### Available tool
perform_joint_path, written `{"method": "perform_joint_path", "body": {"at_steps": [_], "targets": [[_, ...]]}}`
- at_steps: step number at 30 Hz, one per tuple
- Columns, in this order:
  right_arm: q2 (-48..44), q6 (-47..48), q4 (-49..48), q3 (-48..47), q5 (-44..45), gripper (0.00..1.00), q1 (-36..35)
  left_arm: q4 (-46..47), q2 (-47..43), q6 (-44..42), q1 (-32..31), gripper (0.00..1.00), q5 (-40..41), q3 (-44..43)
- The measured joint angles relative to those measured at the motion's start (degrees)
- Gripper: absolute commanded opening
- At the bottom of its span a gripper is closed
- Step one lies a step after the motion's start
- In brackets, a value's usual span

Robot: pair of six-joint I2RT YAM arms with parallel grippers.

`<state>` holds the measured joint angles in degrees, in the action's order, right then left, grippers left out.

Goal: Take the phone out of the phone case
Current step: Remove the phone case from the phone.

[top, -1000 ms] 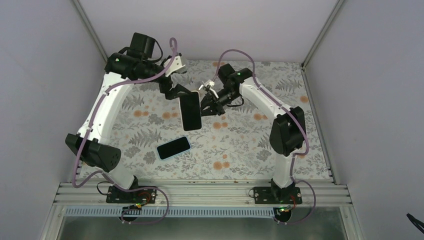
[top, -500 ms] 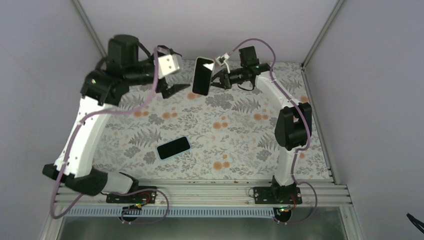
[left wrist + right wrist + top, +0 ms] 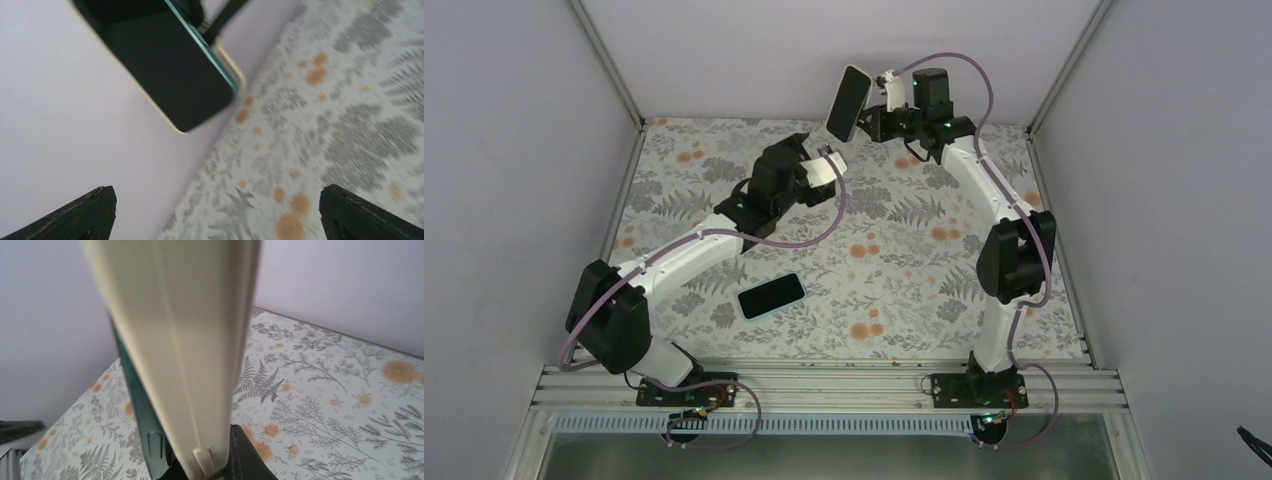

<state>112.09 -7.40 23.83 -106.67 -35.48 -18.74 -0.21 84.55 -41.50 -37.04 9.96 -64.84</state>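
Observation:
My right gripper point(image 3: 871, 112) is shut on the lower end of a phone point(image 3: 848, 103) in a cream case, held high in front of the back wall. In the right wrist view the cream case point(image 3: 185, 340) fills the middle, with the phone's teal edge point(image 3: 142, 405) showing along its left side and the gripper point(image 3: 210, 467) clamped at its base. My left gripper point(image 3: 809, 147) hangs lower, apart from the phone, with nothing in it. In the left wrist view its open gripper point(image 3: 218, 200) points up at the dark screen point(image 3: 165, 60), with the cream case rim point(image 3: 232, 65) behind.
A second phone point(image 3: 771, 296) in a light blue case lies screen up on the floral table point(image 3: 904, 280), left of centre. Grey walls point(image 3: 524, 150) close in the left, back and right sides. Both arm bases stand on the rail point(image 3: 824, 385) at the near edge.
The right gripper has carried the cased phone up and back towards the wall. The left arm has dropped from its raised pose, and its open gripper now sits below the phone.

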Motion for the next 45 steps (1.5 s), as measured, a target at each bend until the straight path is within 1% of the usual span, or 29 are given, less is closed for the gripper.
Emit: {"method": "perform_joint_path", "body": {"at_steps": [4, 7, 12, 18, 29, 37, 45], "targets": [[-1.31, -1.27, -0.17, 0.7, 2.38, 0.03, 0.0, 7.8, 1.92, 0.98, -0.09, 1.0, 1.92, -1.9], [-2.05, -1.7, -0.26, 1.4, 3.3, 0.03, 0.0, 10.01, 3.56, 2.03, -0.09, 1.0, 1.84, -4.09], [-2.47, -2.62, -0.68, 2.01, 3.67, 0.03, 0.0, 10.29, 6.82, 3.96, -0.11, 1.0, 0.55, -7.54], [-2.78, -3.56, -1.38, 2.58, 3.65, 0.03, 0.0, 9.84, 9.09, 4.9, -0.11, 1.0, 0.07, -7.91], [-4.81, -3.69, -2.34, 4.66, 3.65, 0.03, -0.02, 9.09, 14.64, 6.67, -0.09, 1.0, 1.62, -14.45], [-5.18, -3.67, -2.75, 5.49, 3.63, 0.03, -0.07, 9.29, 15.5, 7.69, -0.09, 1.0, 3.39, -15.23], [-5.18, -3.76, -4.42, 5.49, 3.32, 0.03, -0.09, 11.69, 15.5, 7.65, -0.22, 1.0, 6.38, -15.13]]}}
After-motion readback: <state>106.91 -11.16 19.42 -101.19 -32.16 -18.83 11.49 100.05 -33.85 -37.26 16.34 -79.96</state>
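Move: Upright in the right gripper, the phone with its case has its middle about 8 cm ahead of the open left hand, 5 cm to its right and 6 cm above. The right gripper is about 9 cm ahead of the left hand, 8 cm right and 4 cm up; from the right hand point the phone's middle is some 3 cm left, 1 cm ahead and 3 cm up. The table phone lies about 18 cm back from the left hand, 10 cm to its left and 26 cm below. Reaching forward some 7 cm, the wide-open left hand climbs, dips a little and rises again to end about 4 cm higher and 3 cm farther right, rolling its left side down about 10 degrees, until the phone's lower end is at its fingertips, close to one finger. The right hand keeps its pinch on the phone case's right long side, easing up a couple of centimetres. ##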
